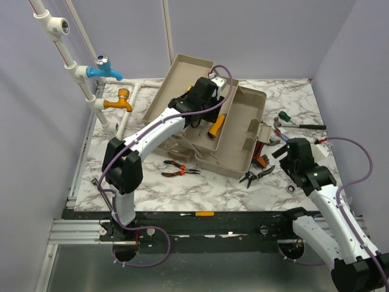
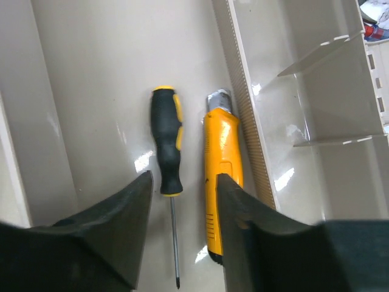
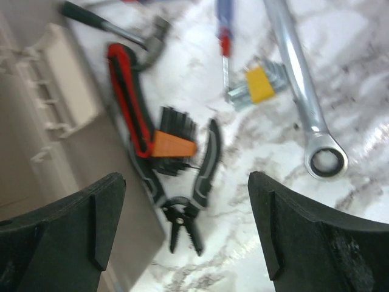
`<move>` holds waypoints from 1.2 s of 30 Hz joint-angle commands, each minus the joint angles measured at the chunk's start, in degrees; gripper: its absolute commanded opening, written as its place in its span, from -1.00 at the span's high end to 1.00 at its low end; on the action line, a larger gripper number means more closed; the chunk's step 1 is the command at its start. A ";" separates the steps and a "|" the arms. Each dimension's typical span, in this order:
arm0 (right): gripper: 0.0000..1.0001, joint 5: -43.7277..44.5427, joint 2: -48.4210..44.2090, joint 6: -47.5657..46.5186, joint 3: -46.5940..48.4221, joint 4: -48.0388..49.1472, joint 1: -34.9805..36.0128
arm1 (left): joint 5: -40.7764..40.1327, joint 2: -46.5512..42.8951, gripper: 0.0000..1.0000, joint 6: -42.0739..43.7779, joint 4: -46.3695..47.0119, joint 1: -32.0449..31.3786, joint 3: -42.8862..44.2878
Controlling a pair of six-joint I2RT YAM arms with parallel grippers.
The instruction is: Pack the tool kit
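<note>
The beige toolbox (image 1: pixel 246 143) lies open in the middle of the table. My left gripper (image 2: pixel 182 182) reaches down into it and is open. A black-and-yellow screwdriver (image 2: pixel 167 146) lies flat on the box floor between the fingers, touched by neither. A yellow utility knife (image 2: pixel 222 164) lies beside it, partly behind the right finger. My right gripper (image 3: pixel 185 207) hangs open over the table just right of the box, above black-handled pliers (image 3: pixel 203 161). Nothing is between its fingers.
Right of the box lie a ratchet wrench (image 3: pixel 304 91), a yellow hex-key set (image 3: pixel 258 85), a red-and-black tool (image 3: pixel 127 97), a blue-handled screwdriver (image 3: pixel 223 21) and a hammer (image 3: pixel 115 27). Orange-handled pliers (image 1: pixel 179 169) lie in front of the box. White pipes with taps (image 1: pixel 106 73) stand at the back left.
</note>
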 commanded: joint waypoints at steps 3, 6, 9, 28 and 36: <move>-0.74 0.66 2.52 9.03 -3.96 -4.70 0.06 | -0.67 -5.50 -0.30 -1.49 1.85 -0.29 -0.33; -0.71 0.42 4.33 10.97 -4.82 -4.22 0.05 | -0.66 -10.47 -0.48 -1.67 3.33 -1.61 -2.91; -0.60 -1.06 6.00 10.94 -6.19 -1.62 0.06 | -0.40 -15.28 -0.57 -1.50 5.05 -3.34 -5.58; -0.33 -0.92 26.19 8.64 -0.67 5.17 -0.03 | 1.23 -53.78 -0.97 -2.91 35.52 -8.99 -53.07; -0.05 -1.57 32.61 10.02 0.43 5.94 -0.03 | -3.74 -66.97 -0.97 -2.51 41.78 -9.32 -67.17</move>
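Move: The orange-handled pliers lie about 14 cm back, 11 cm left and 18 cm below the empty left hand; the small screwdriver is just under it, 1 cm ahead, the orange knife 5 cm right, 1 cm back. From the right hand, the wire stripper is 5 cm left, 1 cm back, 13 cm below; at that depth are the orange hex set (5 cm ahead, 5 left) and yellow-banded keys (4 ahead, 7 right). The right hand sinks about 11 cm to the wire stripper, tipping its fingers some 20 degrees steeper and partly closing them around the line of one handle, without a visible grip yet. The left hand, having already let go of the screwdriver, lifts clear of the tray, opens wide and swings about 18 cm back and 8 cm left over the tray's near edge, then dips towards the table by the pliers. ##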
